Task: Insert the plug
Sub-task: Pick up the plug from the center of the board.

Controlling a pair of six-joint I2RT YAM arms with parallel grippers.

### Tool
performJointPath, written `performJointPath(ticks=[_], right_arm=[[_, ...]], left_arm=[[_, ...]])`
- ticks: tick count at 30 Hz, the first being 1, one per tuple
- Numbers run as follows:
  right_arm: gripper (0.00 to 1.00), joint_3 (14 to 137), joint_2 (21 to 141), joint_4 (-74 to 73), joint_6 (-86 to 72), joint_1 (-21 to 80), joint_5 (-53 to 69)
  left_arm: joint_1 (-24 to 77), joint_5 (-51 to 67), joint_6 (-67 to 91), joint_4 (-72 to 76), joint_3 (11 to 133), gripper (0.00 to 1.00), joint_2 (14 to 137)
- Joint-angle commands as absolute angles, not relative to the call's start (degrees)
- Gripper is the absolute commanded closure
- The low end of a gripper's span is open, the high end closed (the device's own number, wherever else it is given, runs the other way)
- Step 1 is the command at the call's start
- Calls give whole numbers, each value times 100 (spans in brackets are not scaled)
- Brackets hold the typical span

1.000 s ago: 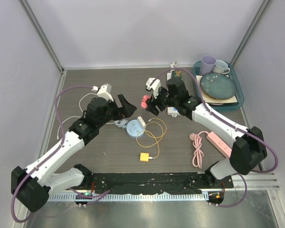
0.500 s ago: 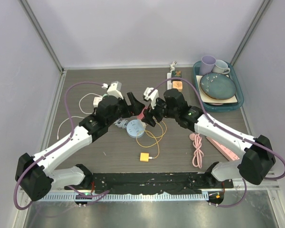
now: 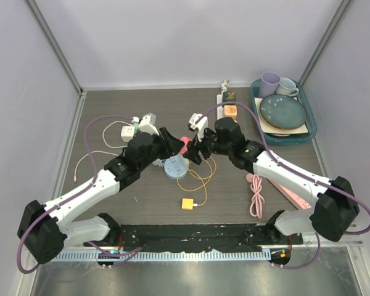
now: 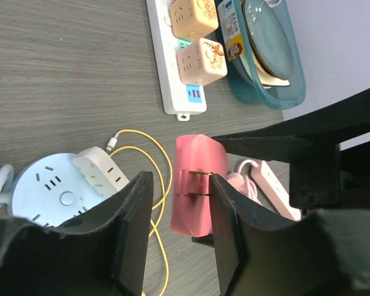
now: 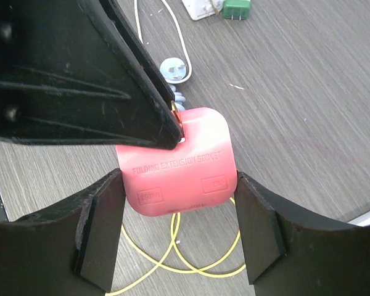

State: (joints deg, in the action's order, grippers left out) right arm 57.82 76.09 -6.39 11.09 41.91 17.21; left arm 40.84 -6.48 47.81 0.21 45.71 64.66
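The plug is a pink block [image 3: 185, 143] marked as a folding extension socket, held above the table with two brass prongs folded out. My right gripper [image 5: 179, 180] is shut on the pink block [image 5: 179, 163], a finger on each side. My left gripper [image 4: 180, 184] stands open around the prong end of the pink block [image 4: 196, 161]: its right finger [image 4: 225, 209] touches the prongs, while a gap remains at its left finger [image 4: 132, 216]. In the top view the two grippers [image 3: 174, 143] [image 3: 196, 150] meet at table centre. A round pale-blue socket hub [image 3: 174, 167] lies just below them.
A white power strip [image 3: 222, 98] with orange cube adapters lies behind. A yellow cable [image 3: 197, 176] loops to a yellow plug [image 3: 187, 203]. A pink strip [image 3: 287, 188] and coiled pink cord [image 3: 256, 197] lie at right. Dishes fill a teal tray [image 3: 311, 132]; white adapters [image 3: 127, 131] sit at left.
My left gripper has swung right to the pink block and its jaws have narrowed around the prongs. My right gripper brought the block slightly left.
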Motion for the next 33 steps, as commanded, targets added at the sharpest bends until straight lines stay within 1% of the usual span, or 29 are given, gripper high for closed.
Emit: performJointPath(ticks=[1, 5, 8, 13, 16, 21, 22, 24, 30, 33], right_arm=[[99, 5564, 7286, -54, 976, 4219, 1740], [99, 5327, 7225, 219, 905, 4219, 1793], [99, 5195, 7181, 439, 809, 4219, 1898], [99, 5124, 7110, 650, 703, 4219, 1986], [99, 5054, 7031, 782, 677, 4219, 1995], [99, 4966, 6909, 922, 607, 4210, 1986], [99, 4948, 6891, 1010, 598, 4219, 1995], [99, 4896, 6838, 1089, 563, 4219, 1986], [99, 4808, 6715, 1283, 510, 4219, 1907], [99, 4755, 6671, 1440, 466, 4219, 1890]], left_arm=[[4069, -896, 5403, 773, 4229, 58, 6126], [3973, -827, 6054, 1448, 3842, 65, 5950], [3920, -678, 6502, 1765, 3639, 68, 5915], [3867, -501, 6907, 1986, 3490, 70, 5985], [3832, -475, 7250, 2336, 3288, 75, 5994], [3779, -448, 7497, 2347, 3190, 79, 5994], [3779, -466, 7514, 2268, 3190, 82, 6003], [3771, -492, 7550, 2241, 3147, 85, 5951], [3744, -589, 7805, 2285, 3006, 85, 5792], [3744, -606, 7857, 2084, 3049, 83, 5757]])
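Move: The pink plug is already held in the right fingers, its middle about 1 cm left of the right hand point. From the left hand the plug lies some 2 cm to the right, 1 cm ahead and 1 cm lower, close to the open fingertips. Below on the table, roughly 17 cm under the left hand, the blue round socket sits 3 cm to its left and about 1 cm ahead, the white adapter 3 cm straight ahead, and the yellow cable 6 cm to the right and 1 cm back. The left fingertips close from half open to nearly shut, pinching the brass prongs at the pink plug's edge, while that hand rolls some 30 degrees, its left side dipping, and works about 1.5 cm up and 1 cm left, away from the plug's body. The right hand keeps its grip on the body, dips about 1 cm, comes back up, eases about 1.5 cm back and tips its fingers up slightly. ##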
